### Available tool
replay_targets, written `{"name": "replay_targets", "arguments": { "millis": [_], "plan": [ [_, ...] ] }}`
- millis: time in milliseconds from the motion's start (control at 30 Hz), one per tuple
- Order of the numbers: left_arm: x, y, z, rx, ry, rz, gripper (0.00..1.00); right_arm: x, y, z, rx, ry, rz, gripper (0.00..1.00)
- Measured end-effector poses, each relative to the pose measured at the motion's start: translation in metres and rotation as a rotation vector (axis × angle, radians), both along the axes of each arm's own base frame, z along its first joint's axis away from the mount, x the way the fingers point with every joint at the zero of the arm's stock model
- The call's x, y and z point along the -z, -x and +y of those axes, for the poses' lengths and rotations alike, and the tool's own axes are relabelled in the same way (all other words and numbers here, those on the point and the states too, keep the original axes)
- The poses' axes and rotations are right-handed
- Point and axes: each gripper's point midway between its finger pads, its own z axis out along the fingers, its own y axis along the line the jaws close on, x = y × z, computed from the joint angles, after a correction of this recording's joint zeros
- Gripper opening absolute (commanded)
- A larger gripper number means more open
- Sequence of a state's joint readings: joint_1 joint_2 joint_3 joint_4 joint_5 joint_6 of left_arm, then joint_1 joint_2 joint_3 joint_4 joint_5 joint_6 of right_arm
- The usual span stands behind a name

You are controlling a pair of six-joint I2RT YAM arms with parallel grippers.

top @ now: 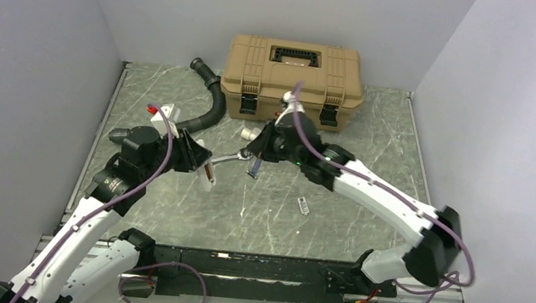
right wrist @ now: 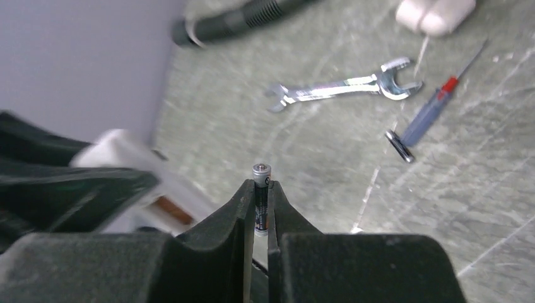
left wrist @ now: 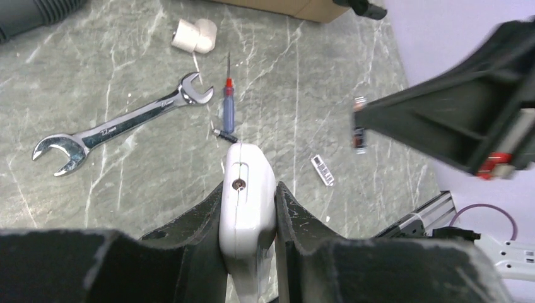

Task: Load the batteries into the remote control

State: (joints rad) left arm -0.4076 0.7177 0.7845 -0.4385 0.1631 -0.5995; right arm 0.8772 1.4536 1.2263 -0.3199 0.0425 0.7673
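My left gripper is shut on the white remote control, held off the table left of centre. The remote also shows blurred at the left of the right wrist view, with a brown opening in it. My right gripper is shut on a small black battery, whose silver tip sticks out past the fingertips. It hovers just right of the remote. The same battery appears in the left wrist view. A second battery lies on the table by the screwdriver.
On the table lie a steel wrench, a blue screwdriver, a stubby white cylinder piece and a small white strip. A tan toolbox and black hose sit behind.
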Motion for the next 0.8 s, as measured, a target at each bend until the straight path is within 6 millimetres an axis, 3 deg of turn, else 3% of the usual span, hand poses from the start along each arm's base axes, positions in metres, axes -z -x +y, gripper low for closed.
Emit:
{"name": "replay_targets", "arguments": {
  "millis": [133,333,467,600,800],
  "plan": [
    [-0.017,-0.003,-0.003,0.003,0.025,-0.026,0.00,-0.070,0.004,-0.027,0.084,-0.199,-0.085,0.00],
    [-0.032,-0.001,-0.012,0.041,0.077,-0.043,0.00,-0.149,0.023,-0.063,0.169,-0.459,-0.186,0.00],
    [-0.038,0.000,-0.021,0.080,0.115,-0.048,0.00,-0.176,0.033,-0.081,0.204,-0.577,-0.218,0.00],
    [-0.052,0.003,-0.029,0.125,0.158,-0.071,0.00,-0.190,0.037,-0.093,0.230,-0.639,-0.242,0.00],
    [-0.097,0.016,-0.050,0.273,0.289,-0.183,0.00,-0.197,0.039,-0.100,0.216,-0.628,-0.334,0.00]
  ]
}}
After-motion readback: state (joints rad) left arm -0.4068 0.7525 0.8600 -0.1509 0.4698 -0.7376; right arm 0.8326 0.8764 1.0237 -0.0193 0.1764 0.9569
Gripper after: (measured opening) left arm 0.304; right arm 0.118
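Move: The remote, clamped in the left fingers with its bay open, is about 10 cm left of the right hand, 5 cm nearer the base, at roughly its height. Below the right hand, some 22 cm down, lie a loose battery 3 cm ahead and 1 cm right, the screwdriver 7 ahead and 3 right, and the wrench 6 ahead and 8 left. From the left hand, the held battery is about 4 cm ahead, 11 right and level; the wrench is 9 ahead, 2 right, 23 below. Keep the battery pinched and lift the right gripper on up some 20 cm, away from the table and the remote, carrying it right and a little back while its down-slanting fingers swing up to about level, then ease to a stop. Keep the left grip on the remote, raising it about 10 cm and rightward, rolling its left side down and turning it clockwise. ##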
